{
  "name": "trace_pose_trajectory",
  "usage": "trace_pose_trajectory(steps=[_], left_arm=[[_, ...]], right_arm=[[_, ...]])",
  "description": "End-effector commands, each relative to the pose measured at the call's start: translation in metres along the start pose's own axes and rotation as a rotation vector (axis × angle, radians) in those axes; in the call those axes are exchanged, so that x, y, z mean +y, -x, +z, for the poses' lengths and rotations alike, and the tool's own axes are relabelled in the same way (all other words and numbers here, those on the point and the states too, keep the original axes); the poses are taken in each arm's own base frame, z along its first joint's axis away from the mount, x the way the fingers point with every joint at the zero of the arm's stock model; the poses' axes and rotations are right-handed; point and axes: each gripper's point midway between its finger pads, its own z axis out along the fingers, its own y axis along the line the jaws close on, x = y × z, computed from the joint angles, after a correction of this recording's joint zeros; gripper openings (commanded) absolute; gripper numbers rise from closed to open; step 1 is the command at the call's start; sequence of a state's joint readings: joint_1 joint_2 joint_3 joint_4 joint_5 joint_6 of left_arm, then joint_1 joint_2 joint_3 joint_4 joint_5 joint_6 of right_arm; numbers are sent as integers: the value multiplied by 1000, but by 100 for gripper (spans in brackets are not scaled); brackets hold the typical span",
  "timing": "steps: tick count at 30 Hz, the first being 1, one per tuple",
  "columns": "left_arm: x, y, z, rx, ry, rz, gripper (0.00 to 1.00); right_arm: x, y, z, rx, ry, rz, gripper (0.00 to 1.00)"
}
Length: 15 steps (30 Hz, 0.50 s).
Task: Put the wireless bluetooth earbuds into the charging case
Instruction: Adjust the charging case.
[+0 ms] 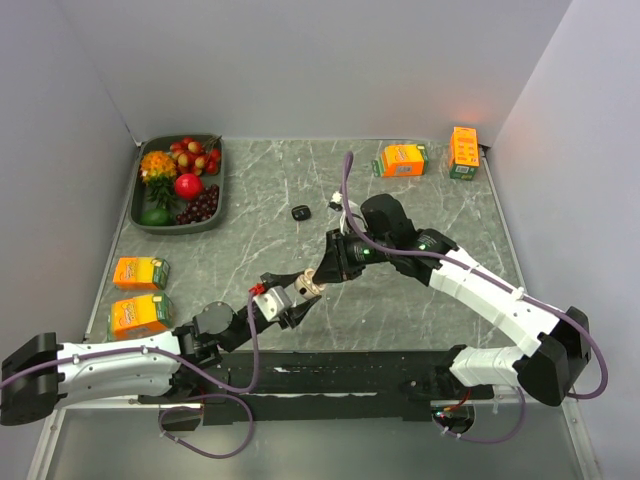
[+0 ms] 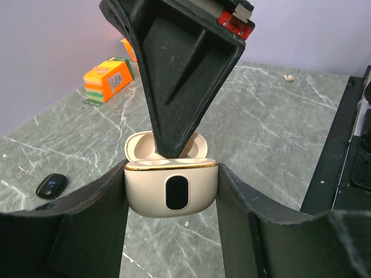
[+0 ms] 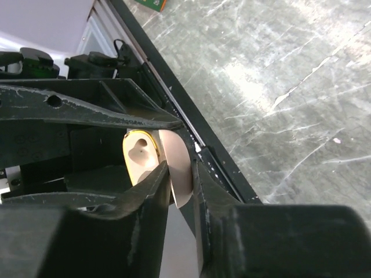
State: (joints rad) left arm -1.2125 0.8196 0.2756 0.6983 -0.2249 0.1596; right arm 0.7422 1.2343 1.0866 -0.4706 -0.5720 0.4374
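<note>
The cream charging case (image 2: 171,194), with a gold rim and a dark oval window, hangs above the table, and my left gripper (image 2: 171,174) is shut on its two sides. Its lid (image 3: 179,165) stands open. My right gripper (image 3: 181,174) comes from above, one finger inside the case and one behind, shut on the lid. An empty earbud socket (image 3: 138,152) shows in the case. In the top view both grippers meet at the case (image 1: 313,286). One white earbud (image 2: 288,77) lies on the table beyond. A small black oval object (image 2: 51,185) lies to the left.
A grey tray (image 1: 213,205) of fruit sits at the back left. Orange cartons stand at the left (image 1: 140,272) (image 1: 138,315) and at the back right (image 1: 402,160) (image 1: 463,152). A black rail (image 1: 330,365) runs along the near edge.
</note>
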Motion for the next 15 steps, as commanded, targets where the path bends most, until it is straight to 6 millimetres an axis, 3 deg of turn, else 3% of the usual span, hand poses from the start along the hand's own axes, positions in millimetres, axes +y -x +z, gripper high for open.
trace_pose_trajectory(steps=[1, 5, 6, 9, 11, 15], left_arm=[[-1, 48, 4, -145, -8, -60, 1], [-3, 48, 4, -147, -20, -61, 1], [-1, 48, 4, -144, -13, -61, 3], [1, 48, 3, -132, 1, -73, 45], [5, 47, 1, -130, 23, -87, 96], [12, 48, -4, -126, 53, -101, 96]], right_arm=[[9, 4, 1, -15, 57, -24, 17], [8, 4, -1, -17, 54, -28, 0], [7, 5, -2, -20, 51, -28, 0], [6, 7, -9, -38, 41, -45, 0], [7, 11, -14, -52, 28, -80, 0], [4, 14, -27, -53, -32, -130, 0]])
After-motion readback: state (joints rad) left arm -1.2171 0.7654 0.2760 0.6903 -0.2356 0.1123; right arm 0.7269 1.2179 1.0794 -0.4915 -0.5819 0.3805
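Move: At the left fingertips, the open charging case is still gripped by its body, its middle practically at that hand's point. From the right hand the case lies about 2 cm to the left, 1 cm back and 1 cm lower, its raised lid between the partly open fingers. A small black box sits on the table roughly 35 cm ahead of the left hand, 2 cm to its left and 22 cm below. Closing the last part of their gap, the right fingers pinch the raised lid of the charging case, one pad inside and one outside, while the hand stays nearly in place. The left gripper then opens wide, lets go of the case body and lifts about 1.5 cm, rolling slightly; the right keeps its pinch and eases barely 0.5 cm to the right. ##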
